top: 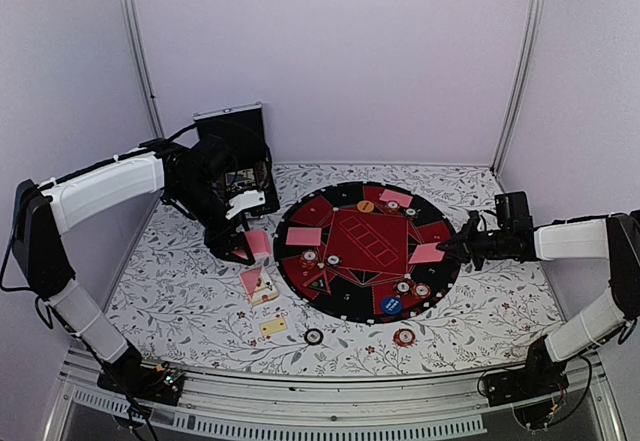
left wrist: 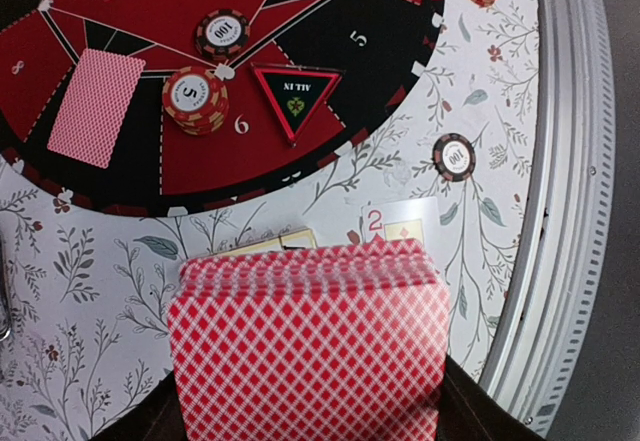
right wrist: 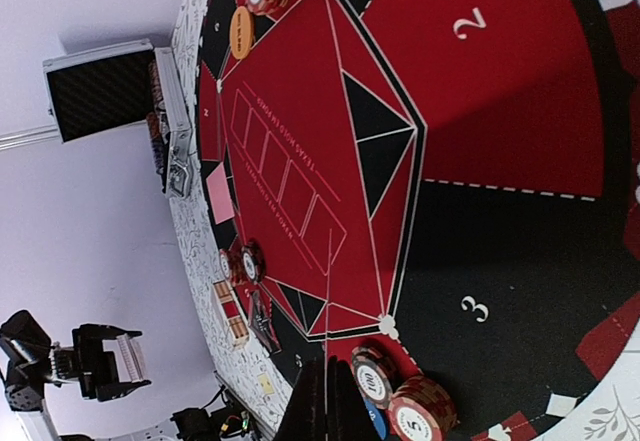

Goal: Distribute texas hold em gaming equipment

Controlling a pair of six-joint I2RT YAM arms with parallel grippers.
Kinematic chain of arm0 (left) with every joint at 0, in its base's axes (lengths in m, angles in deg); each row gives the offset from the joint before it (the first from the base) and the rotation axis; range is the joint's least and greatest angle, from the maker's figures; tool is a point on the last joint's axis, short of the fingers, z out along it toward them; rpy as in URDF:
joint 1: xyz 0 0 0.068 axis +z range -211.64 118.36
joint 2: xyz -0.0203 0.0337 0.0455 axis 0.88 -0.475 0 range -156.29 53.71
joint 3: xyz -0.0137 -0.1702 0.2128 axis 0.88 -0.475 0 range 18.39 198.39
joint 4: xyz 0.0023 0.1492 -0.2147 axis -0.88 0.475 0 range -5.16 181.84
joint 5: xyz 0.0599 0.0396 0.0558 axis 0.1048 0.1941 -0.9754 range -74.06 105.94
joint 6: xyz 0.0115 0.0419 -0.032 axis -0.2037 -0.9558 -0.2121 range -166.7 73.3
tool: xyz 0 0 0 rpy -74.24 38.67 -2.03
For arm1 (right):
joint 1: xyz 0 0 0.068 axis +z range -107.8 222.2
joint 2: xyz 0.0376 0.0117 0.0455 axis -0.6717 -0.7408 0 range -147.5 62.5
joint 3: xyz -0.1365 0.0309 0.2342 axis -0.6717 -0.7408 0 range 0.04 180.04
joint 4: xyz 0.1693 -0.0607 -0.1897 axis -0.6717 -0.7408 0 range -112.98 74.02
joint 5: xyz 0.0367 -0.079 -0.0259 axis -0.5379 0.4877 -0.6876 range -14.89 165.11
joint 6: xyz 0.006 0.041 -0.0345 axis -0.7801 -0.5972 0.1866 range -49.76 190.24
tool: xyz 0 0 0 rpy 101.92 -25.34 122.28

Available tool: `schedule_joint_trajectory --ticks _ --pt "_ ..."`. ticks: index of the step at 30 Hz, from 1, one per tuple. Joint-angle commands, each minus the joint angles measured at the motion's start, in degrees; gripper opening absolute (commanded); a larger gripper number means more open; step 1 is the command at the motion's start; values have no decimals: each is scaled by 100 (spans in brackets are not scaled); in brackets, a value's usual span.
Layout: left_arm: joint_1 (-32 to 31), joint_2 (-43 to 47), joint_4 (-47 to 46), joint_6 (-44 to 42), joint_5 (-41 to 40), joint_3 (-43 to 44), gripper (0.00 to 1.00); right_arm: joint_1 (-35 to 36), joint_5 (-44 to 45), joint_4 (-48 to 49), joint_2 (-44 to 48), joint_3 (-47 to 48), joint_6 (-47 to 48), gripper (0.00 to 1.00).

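My left gripper [top: 238,249] hangs over the table by the mat's left rim, shut on a pink-red-backed deck [top: 259,243]. The left wrist view shows that deck [left wrist: 308,341] fanned slightly between the dark fingers [left wrist: 150,423]. My right gripper [top: 453,248] is at the mat's right rim, shut on a single card [top: 427,253]. In the right wrist view this card [right wrist: 328,291] appears edge-on between the shut fingers [right wrist: 312,406]. Single cards [top: 303,236] [top: 396,198] lie on the mat. Chips [top: 310,257] [top: 421,289] [left wrist: 196,99] [right wrist: 375,381] sit on it too.
The round black-and-red mat [top: 350,311] fills the middle. The open chip case [top: 237,151] stands at the back left. Loose cards [top: 262,287] [top: 273,327] lie left of the mat. Two chips [top: 313,336] [top: 403,337] lie in front of it. An "ALL IN" triangle [left wrist: 295,96] is on the mat.
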Motion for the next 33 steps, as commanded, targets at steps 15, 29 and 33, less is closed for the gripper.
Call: schedule_joint_trajectory --ticks 15,29,33 --pt "-51 121 86 -84 153 76 2 -19 862 -263 -668 189 484 0" --pt "-55 60 99 -92 210 146 2 -6 1867 -1931 141 713 846 76" --pt "-55 69 97 -93 208 147 2 -5 1523 -1817 573 991 880 99"
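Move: The right hand holds a card by its end; the card's spot on the mat lies roughly 3 cm to this hand's left, 1 cm ahead and 6 cm below. The nearer chip stack stands about 6 cm back from that spot and 2 cm left of it, the second stack some 4 cm farther left. The blue button is about 9 cm back and 12 cm left of the hand. From the left hand the spot is some 41 cm right, 7 cm ahead and 12 cm lower. The right hand sets its pinched card down on the black sector beyond the chip stacks and lets go: it sinks about 5 cm while drifting right, the fingertips tipping some 15 degrees further down. Near the bottom the fingers begin to spread, going on to nearly wide open as the hand lifts about 4 cm and backs off to the right. The left hand keeps the deck still. ##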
